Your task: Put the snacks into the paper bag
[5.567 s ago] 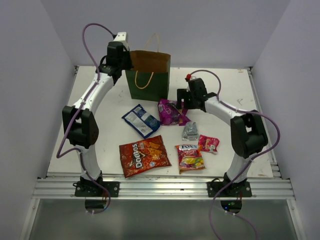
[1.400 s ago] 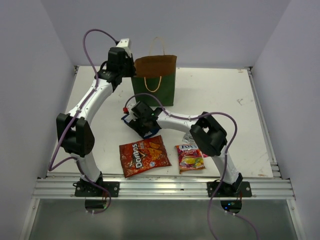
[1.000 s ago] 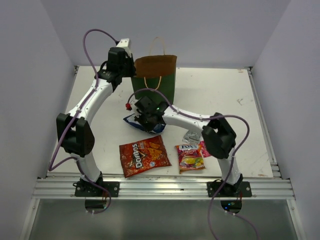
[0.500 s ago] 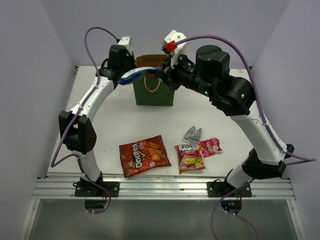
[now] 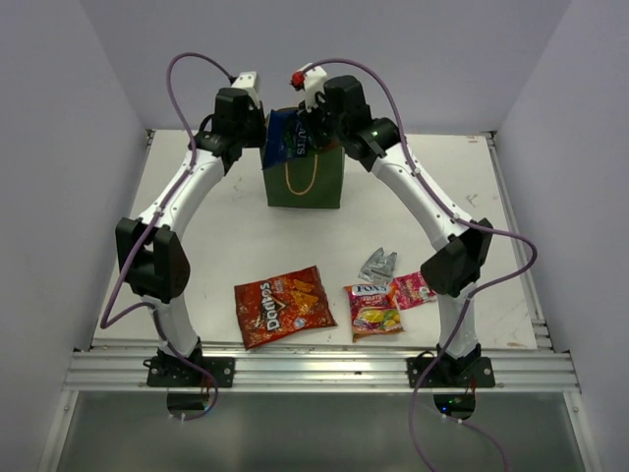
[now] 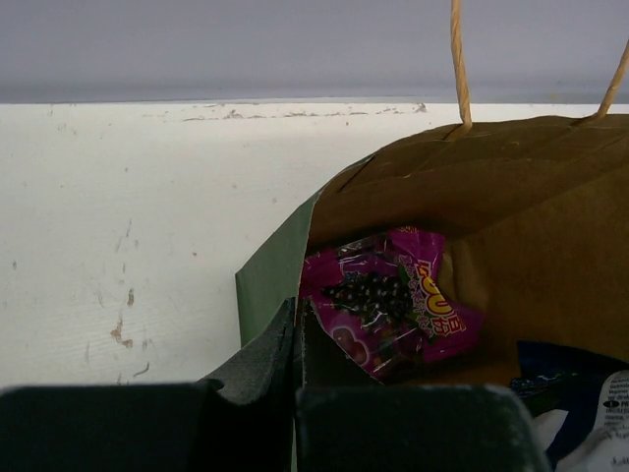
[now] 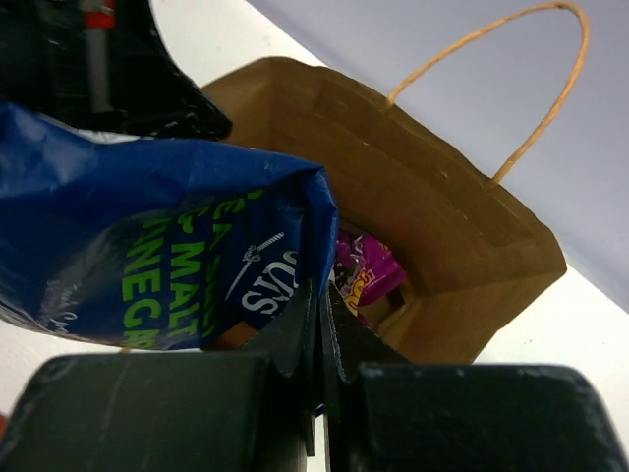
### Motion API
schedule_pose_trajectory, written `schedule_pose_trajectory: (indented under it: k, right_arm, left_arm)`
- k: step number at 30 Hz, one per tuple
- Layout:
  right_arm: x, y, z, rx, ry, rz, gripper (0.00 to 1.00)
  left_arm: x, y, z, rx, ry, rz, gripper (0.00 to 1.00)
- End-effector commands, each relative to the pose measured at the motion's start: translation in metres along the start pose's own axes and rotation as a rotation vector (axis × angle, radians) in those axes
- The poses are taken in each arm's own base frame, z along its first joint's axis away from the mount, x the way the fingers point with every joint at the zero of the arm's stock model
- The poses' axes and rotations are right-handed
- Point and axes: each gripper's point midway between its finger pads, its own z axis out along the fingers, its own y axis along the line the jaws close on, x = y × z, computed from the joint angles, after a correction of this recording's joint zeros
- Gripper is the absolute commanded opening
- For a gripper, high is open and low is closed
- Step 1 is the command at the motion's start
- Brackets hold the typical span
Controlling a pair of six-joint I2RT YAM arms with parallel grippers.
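Observation:
The dark green paper bag stands at the back middle of the table. My left gripper is shut on its left rim; in the left wrist view the fingers pinch the green edge. My right gripper is shut on the blue-white bag and holds it upright in the bag's mouth; it fills the right wrist view. The purple bag lies inside. The Doritos bag, fruit-candy packet, pink packet and silver packet lie on the table.
The white table is walled by grey panels on the left, back and right. A metal rail runs along the near edge. The bag's tan cord handles stand above its rim.
My right gripper has picked the blue-white bag off the table, carried it up and back, and now holds it in the paper bag's mouth. The left gripper has kept hold of the rim.

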Motion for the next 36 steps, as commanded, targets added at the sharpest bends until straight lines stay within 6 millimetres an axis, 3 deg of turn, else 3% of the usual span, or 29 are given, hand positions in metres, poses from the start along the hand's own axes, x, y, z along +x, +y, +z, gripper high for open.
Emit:
schedule_pose_trajectory:
  k: [1,7,12,19,24,28,30,32,33,36]
  right_arm:
    - [-0.038,-0.01,-0.014,0.002,-0.13,0.029,0.0]
    - [-0.016,-0.024,-0.004,0.057,-0.078,0.027,0.0]
    - [-0.007,-0.049,-0.008,0.116,-0.054,0.019,0.0]
    - [0.021,-0.075,-0.017,0.178,0.021,-0.007,0.0]
    - [0.029,-0.075,-0.018,0.164,0.035,0.004,0.0]
    - [0.023,-0.069,-0.015,0.133,0.021,0.027,0.01]
    - [0.018,-0.066,-0.016,0.122,0.014,0.041,0.35]
    - [-0.007,-0.066,-0.03,0.122,-0.044,0.049,0.64]
    - [-0.017,-0.065,-0.037,0.123,-0.069,0.05,0.87]
    - [-0.056,-0.053,-0.074,0.093,-0.166,0.044,0.92]
  left_arm:
    - [-0.041,-0.013,-0.013,0.041,-0.112,0.005,0.0]
    - [-0.042,-0.013,-0.013,0.041,-0.112,0.006,0.0]
    - [-0.041,-0.012,-0.011,0.042,-0.11,0.005,0.0]
    - [-0.042,-0.009,-0.011,0.039,-0.113,0.003,0.0]
    - [-0.042,-0.009,-0.01,0.038,-0.115,0.0,0.0]
    - [-0.04,-0.013,-0.009,0.063,-0.106,-0.002,0.0]
    - [-0.041,-0.013,-0.01,0.063,-0.108,-0.002,0.0]
    - [-0.041,-0.013,-0.01,0.062,-0.108,-0.002,0.0]
    - [-0.041,-0.013,-0.01,0.062,-0.108,-0.002,0.0]
    - [-0.039,-0.013,-0.009,0.061,-0.105,-0.004,0.0]
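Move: The right gripper holds the blue snack packet over the paper bag. The middle of the bag's mouth is about 5 cm ahead, 3 cm to the right and 8 cm below. The black left gripper on the bag's left rim is roughly 3 cm ahead, 5 cm left and 8 cm below; the purple snack inside is some 6 cm ahead, 2 cm right and 27 cm down. From the left gripper, the mouth's middle lies about 8 cm right and 2 cm ahead. Carry the blue packet with the right gripper about 7 cm right, some 5 cm down and a little forward, across the bag's mouth towards its right side, turning slightly clockwise. Open the fingers wide there to let go of the packet, then start lifting, about 3 cm. Keep the left gripper shut on the bag's left rim, holding still. ##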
